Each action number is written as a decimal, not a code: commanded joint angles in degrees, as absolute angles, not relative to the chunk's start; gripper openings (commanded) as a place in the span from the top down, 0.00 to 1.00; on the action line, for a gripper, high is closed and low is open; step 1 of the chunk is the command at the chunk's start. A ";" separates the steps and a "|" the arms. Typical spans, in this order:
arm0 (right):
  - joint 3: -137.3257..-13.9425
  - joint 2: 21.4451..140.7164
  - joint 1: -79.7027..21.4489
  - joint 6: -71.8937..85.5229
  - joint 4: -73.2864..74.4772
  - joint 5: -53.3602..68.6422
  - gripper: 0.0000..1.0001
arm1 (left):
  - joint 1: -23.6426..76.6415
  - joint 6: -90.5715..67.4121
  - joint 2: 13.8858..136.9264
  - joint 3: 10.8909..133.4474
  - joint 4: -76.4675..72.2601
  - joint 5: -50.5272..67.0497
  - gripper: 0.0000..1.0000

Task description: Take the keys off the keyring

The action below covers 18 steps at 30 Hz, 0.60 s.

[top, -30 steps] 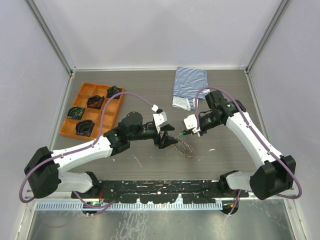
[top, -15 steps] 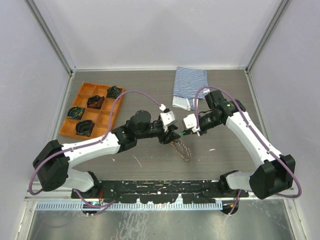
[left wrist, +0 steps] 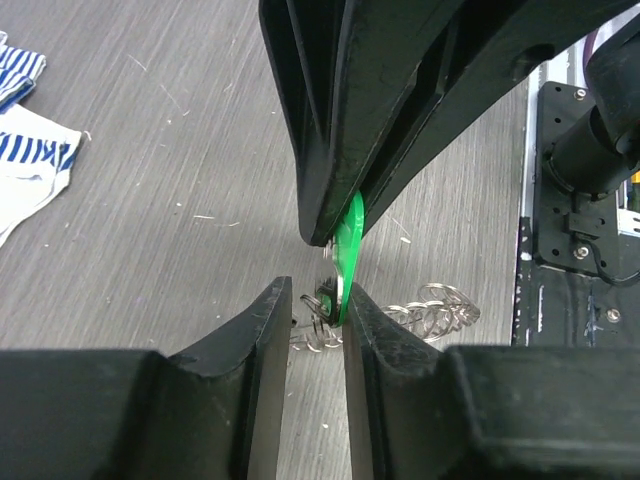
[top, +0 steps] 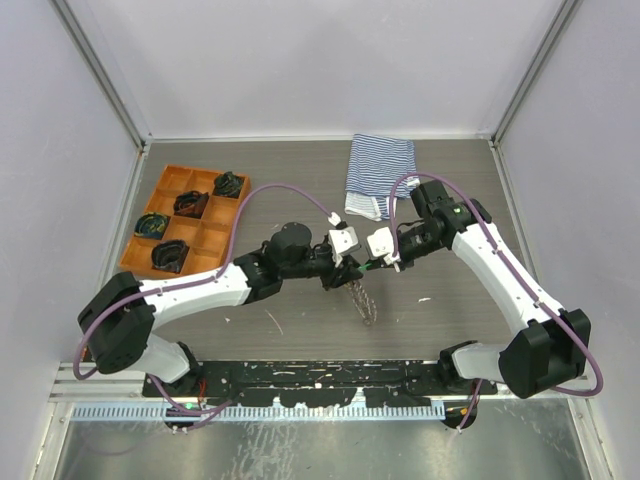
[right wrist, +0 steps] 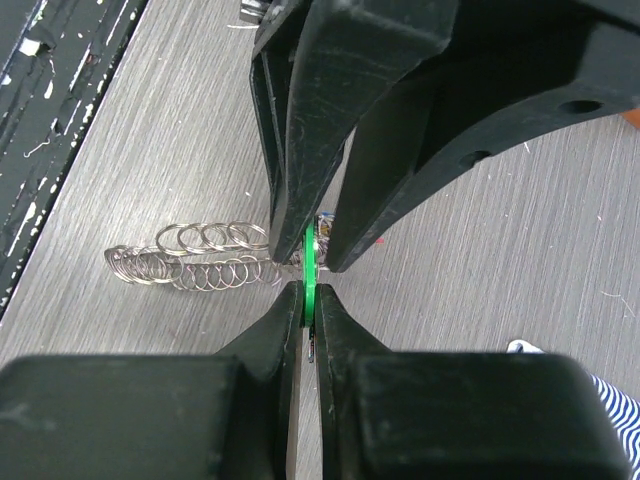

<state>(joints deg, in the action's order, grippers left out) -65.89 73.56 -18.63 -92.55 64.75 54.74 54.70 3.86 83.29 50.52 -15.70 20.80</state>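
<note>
A green key (right wrist: 309, 265) is held up above the table, my right gripper (right wrist: 309, 300) shut on its flat head. In the top view that gripper (top: 372, 264) meets my left gripper (top: 345, 272) at mid-table. The left gripper (left wrist: 317, 310) stands narrowly open around the lower end of the green key (left wrist: 348, 240) and the small metal ring (left wrist: 318, 305). The key touches one finger and a gap shows on the other side. The keyring's coiled wire (top: 365, 298) trails down from the ring onto the table; the coil (left wrist: 430, 310) lies behind the jaws. No other keys are visible.
An orange tray (top: 185, 220) with dark bundles sits at the left. A striped blue-white cloth (top: 378, 175) lies at the back, right of centre. The black base rail (top: 320, 375) runs along the near edge.
My left arm has reached rightward to the key, and its jaws have narrowed around the key's lower end. The coil has shifted slightly. The right arm has held still.
</note>
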 commanded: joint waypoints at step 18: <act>-67.84 73.04 -19.30 -91.89 64.78 58.77 0.99 | 54.93 3.88 83.30 53.68 -19.85 21.96 1.00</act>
<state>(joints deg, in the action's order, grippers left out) -65.89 73.56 -18.90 -92.31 64.79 54.74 55.02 2.52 83.83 50.83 -17.32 21.52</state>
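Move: The green key, still pinched at its right end by the right gripper, lies about 2 cm to the right of the left hand, level with it. The spring-coil keyring hangs from there, its middle some 6 cm back towards the bases, 1 cm to the right and around 4 cm lower. The blue and red keys dangle roughly 3 cm below the left fingers, 1 cm forward. From the right hand, the green key is about 1 cm to the left. Keep the right gripper still and shut on the green key. Ease the left gripper only about half a centimetre to the right along the green key, towards the right fingertips, rising as much after a tiny dip. Narrow its fingers a little, let them widen again, then close them nearly shut to pinch the key's left end where the metal ring is. ##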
